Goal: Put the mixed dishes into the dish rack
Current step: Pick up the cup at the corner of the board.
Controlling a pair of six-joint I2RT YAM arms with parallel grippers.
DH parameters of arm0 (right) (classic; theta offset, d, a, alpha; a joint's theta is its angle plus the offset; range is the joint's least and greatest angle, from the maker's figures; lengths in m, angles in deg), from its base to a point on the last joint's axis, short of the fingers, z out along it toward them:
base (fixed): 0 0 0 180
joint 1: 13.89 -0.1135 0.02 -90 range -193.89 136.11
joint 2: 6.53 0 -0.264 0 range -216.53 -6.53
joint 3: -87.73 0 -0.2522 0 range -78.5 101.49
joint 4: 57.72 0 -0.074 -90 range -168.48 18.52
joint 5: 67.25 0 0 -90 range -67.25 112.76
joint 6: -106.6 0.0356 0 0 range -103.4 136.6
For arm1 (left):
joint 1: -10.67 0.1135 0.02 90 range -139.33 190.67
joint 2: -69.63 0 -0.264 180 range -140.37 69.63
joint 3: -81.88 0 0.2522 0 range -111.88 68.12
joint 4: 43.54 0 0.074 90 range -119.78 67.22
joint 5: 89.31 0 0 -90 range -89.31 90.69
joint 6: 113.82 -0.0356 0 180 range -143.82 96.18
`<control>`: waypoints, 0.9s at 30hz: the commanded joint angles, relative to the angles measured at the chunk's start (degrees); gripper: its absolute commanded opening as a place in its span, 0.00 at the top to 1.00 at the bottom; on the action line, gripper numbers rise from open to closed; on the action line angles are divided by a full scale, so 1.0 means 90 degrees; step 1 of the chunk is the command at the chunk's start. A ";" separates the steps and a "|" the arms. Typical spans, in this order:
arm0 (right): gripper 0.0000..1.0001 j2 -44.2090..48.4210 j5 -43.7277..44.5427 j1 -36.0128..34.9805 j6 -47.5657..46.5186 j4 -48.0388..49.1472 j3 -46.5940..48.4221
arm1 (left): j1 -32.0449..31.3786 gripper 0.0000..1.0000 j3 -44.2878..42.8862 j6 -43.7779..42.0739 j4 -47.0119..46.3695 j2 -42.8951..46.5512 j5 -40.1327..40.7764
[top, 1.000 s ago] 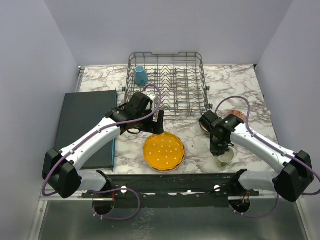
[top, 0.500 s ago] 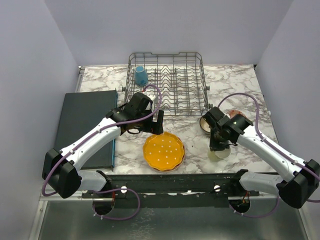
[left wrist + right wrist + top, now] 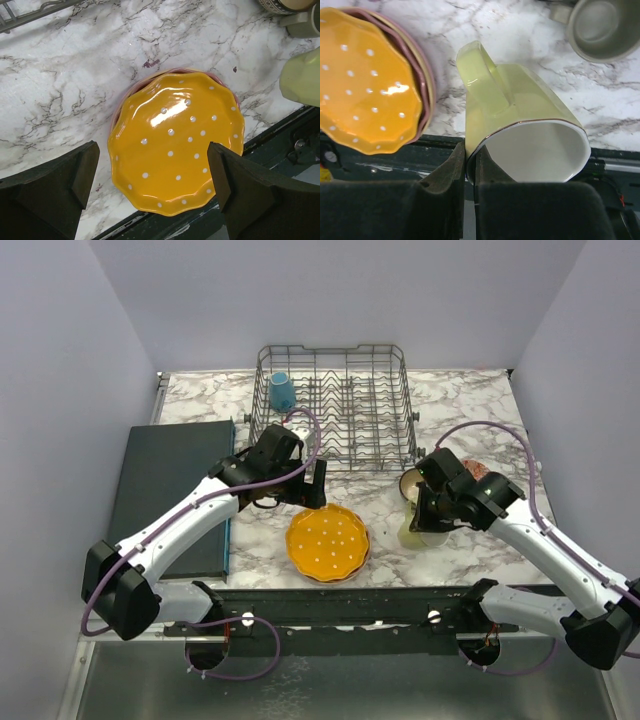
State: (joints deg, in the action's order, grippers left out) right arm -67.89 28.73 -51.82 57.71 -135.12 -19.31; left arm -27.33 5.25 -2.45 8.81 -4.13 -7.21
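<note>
The grey wire dish rack (image 3: 335, 405) stands at the back with a blue mug (image 3: 283, 392) in its left end. An orange scalloped, white-dotted plate (image 3: 328, 542) tops a stack with pink and peach plates (image 3: 424, 85) near the front edge. My left gripper (image 3: 292, 495) hangs open just above the stack's far side, the orange plate (image 3: 175, 150) showing between its fingers. My right gripper (image 3: 470, 170) is shut on the rim of a yellow mug (image 3: 520, 110), which is lifted and tilted right of the plates.
A patterned bowl (image 3: 412, 483) and a dark brown bowl (image 3: 476, 470) sit behind my right gripper, with an olive mug (image 3: 603, 27) beside them. A dark flat mat (image 3: 170, 490) lies at the left. The black front rail (image 3: 340, 605) runs below the plates.
My right gripper has raised the yellow mug off the table and carried it left and slightly back, tilting it. The left arm has hardly moved.
</note>
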 commanded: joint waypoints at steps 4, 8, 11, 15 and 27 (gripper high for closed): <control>0.99 0.0399 -0.0614 -0.0043 -0.0375 0.0973 0.0464 | -0.0028 0.02 0.0136 -0.0069 -0.0291 0.0427 -0.0039; 0.99 0.0409 -0.0935 -0.0042 -0.0572 0.1341 0.0707 | -0.0027 0.01 0.0170 -0.0020 -0.0469 0.0609 -0.0255; 1.00 0.0415 -0.1123 -0.0043 -0.0706 0.1701 0.0834 | -0.0032 0.01 0.0215 0.0086 -0.0616 0.0764 -0.0422; 0.99 0.0497 -0.1443 -0.0041 -0.0764 0.2318 0.0761 | -0.0017 0.01 0.0293 0.0303 -0.0767 0.0969 -0.0669; 1.00 0.0716 -0.2063 -0.0043 -0.0676 0.4001 0.0179 | 0.0873 0.01 0.0628 0.0931 -0.1294 0.1376 -0.2350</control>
State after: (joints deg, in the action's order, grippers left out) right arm -62.34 14.61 -51.82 51.65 -110.49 -16.84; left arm -23.79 9.05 2.84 0.77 6.56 -18.99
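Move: The right hand already holds the green cup by its rim, clear of the board. The open left gripper it is carried to is about 25 cm to its left, 7 cm ahead and roughly level. The orange plate lies about 19 cm left, 1 cm back and 13 cm below; the grey cup 6 cm ahead, 7 cm right and 12 cm below. From the left hand, the green cup is some 26 cm right, 8 cm back and 5 cm lower. With the green cup's rim still pinched between its closed fingers, the right hand lifts about 10 cm while carrying the cup some 8 cm left and a little forward, swinging its fingers roughly 30 degrees up, outward and to the left. Meanwhile the wide-open left gripper rises about 6 cm and tips its fingers further to the right, towards the coming cup. ##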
